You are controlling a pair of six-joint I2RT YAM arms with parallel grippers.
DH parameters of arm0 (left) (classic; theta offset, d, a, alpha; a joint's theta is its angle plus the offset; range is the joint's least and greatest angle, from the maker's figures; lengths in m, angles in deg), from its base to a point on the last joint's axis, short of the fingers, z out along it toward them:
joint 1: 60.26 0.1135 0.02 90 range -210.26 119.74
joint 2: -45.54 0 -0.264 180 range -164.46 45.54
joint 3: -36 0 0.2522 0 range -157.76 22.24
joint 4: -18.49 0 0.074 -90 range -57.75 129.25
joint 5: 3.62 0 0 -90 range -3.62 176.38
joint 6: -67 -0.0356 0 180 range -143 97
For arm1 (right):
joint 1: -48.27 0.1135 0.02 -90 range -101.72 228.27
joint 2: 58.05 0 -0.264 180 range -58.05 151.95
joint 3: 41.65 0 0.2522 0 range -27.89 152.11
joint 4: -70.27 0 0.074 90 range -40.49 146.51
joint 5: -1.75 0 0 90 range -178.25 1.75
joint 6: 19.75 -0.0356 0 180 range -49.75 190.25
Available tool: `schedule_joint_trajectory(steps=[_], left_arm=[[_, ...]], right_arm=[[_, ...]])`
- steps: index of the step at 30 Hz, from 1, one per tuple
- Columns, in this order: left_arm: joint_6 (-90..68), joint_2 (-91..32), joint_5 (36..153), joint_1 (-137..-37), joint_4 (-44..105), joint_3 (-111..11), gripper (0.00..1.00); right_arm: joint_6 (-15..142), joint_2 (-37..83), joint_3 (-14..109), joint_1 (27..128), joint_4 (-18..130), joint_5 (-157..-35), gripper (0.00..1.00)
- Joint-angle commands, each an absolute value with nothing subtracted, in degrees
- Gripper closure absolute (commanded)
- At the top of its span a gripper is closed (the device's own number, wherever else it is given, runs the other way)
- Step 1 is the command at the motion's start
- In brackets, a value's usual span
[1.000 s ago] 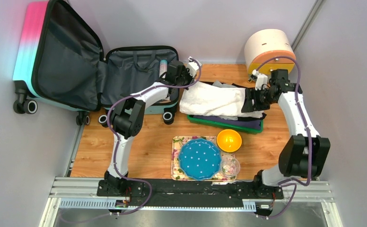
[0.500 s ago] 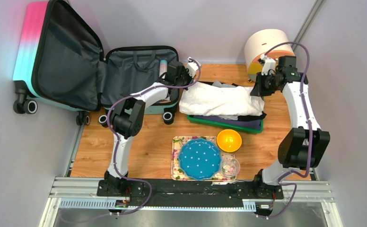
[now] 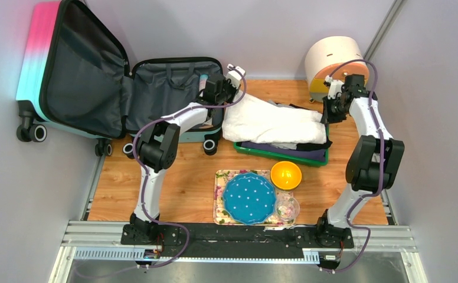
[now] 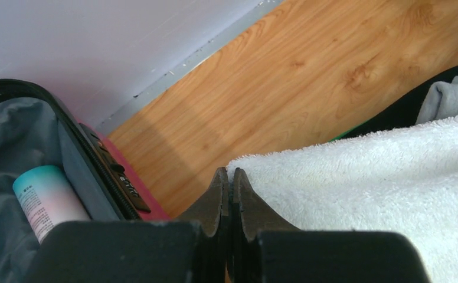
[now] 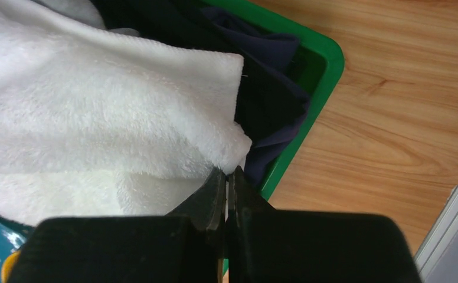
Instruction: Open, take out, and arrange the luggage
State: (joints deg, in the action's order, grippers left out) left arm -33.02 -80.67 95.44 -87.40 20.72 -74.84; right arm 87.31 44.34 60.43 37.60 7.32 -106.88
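Note:
The luggage (image 3: 97,76) lies open at the back left, its pink-to-turquoise lid propped up and its grey lining (image 4: 14,135) showing. A pastel bottle (image 4: 41,197) lies inside it. A white towel (image 3: 274,121) is stretched over the green tray (image 3: 280,154). My left gripper (image 3: 231,94) is shut on the towel's left corner (image 4: 244,168), just right of the luggage rim. At the other end my right gripper (image 3: 326,115) is shut, and the towel's right corner (image 5: 238,150) runs to a point into its jaw tips (image 5: 229,174).
Dark clothes (image 5: 268,88) lie in the green tray under the towel. A round cream cabinet (image 3: 333,56) stands at the back right. Nearer me are an orange bowl (image 3: 286,174), a blue dotted plate (image 3: 249,197) on a floral tray (image 3: 221,177), and a small glass bowl (image 3: 288,207).
The right gripper went from open to shut and moved from the towel's front right end toward the back. The left gripper drew the towel's left end slightly back and left.

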Motion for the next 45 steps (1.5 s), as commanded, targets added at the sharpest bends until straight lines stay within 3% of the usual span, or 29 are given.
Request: schedule_joint_trajectory(steps=[1, 6, 7, 8, 9, 11, 12, 13, 14, 15, 21, 31, 36, 45], left_arm=[[-32.2, -80.3, 89.0, -85.8, 11.0, -72.5, 1.0], [-32.6, -83.6, 91.0, -85.8, 14.2, -76.4, 0.98], [-32.6, -84.0, 93.0, -85.8, 17.2, -77.5, 0.9], [-32.4, -84.2, 94.3, -85.8, 19.2, -78.8, 0.8], [-32.1, -83.8, 95.5, -85.8, 21.1, -81.2, 0.63], [-31.5, -82.7, 99.6, -85.8, 25.6, -83.0, 0.49], [-31.3, -80.5, 101.1, -85.8, 26.5, -83.3, 0.35], [-31.3, -79.2, 103.6, -85.8, 28.0, -82.9, 0.31], [-31.0, -77.8, 104.6, -85.8, 28.6, -82.4, 0.28], [-31.2, -74.9, 105.4, -85.7, 29.4, -81.0, 0.24], [-27.8, -66.8, 114.1, -82.6, 36.0, -75.9, 0.23], [-24.5, -58.0, 117.8, -77.1, 39.5, -65.5, 0.23], [-25.1, -55.2, 117.1, -76.9, 38.8, -61.3, 0.23], [-24.1, -57.6, 118.1, -76.7, 38.2, -63.5, 0.24]], right_arm=[[89.7, 44.9, 59.7, 37.3, 12.6, -99.4, 1.0], [89.8, 45.2, 61.0, 36.9, 12.1, -99.9, 0.99], [89.7, 45.4, 62.3, 36.9, 9.5, -100.5, 0.78], [89.4, 45.3, 63.7, 36.9, 7.9, -101.1, 0.67], [89.6, 44.5, 66.7, 36.9, 6.3, -103.1, 0.6], [90.9, 42.9, 69.0, 36.9, 2.8, -105.2, 0.43], [91.6, 42.1, 71.4, 36.9, 1.9, -107.5, 0.35], [93.6, 40.6, 72.5, 36.9, -0.3, -109.3, 0.21], [94.0, 40.0, 73.4, 37.1, -0.8, -111.1, 0.18], [94.2, 39.2, 73.8, 37.8, -0.7, -114.1, 0.18], [97.3, 40.0, 74.8, 49.4, -0.4, -117.0, 0.16], [107.7, 55.4, 76.8, 62.3, 3.2, -113.4, 0.16], [114.2, 59.5, 72.2, 60.2, 2.9, -100.8, 0.16], [97.8, 53.5, 57.5, 44.4, 5.6, -96.8, 0.17]])
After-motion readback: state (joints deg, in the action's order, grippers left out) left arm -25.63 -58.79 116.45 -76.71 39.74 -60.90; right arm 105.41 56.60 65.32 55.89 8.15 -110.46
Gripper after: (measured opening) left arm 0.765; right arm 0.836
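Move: The white towel, gripped at its two ends, hangs over the green basket. The towel's middle lies about 15 cm left of the right hand, 2 cm ahead and 5 cm below; the orange bowl, some 15 cm back, 12 left. From the left hand, the basket's middle is roughly 14 cm right, 10 back and 10 lower; the suitcase's open half, 20 left and 3 ahead, with the spray bottle 12 left, 8 ahead. The towel's ends are let go as both hands dip a centimetre or two and open wide. The left hand then rises and draws back and left over the suitcase half. The right lifts, swings some 20 cm left while turning about 45 degrees counter-clockwise, comes down open onto the towel's middle, and drags right about 7 cm with its fingertips in the cloth. ##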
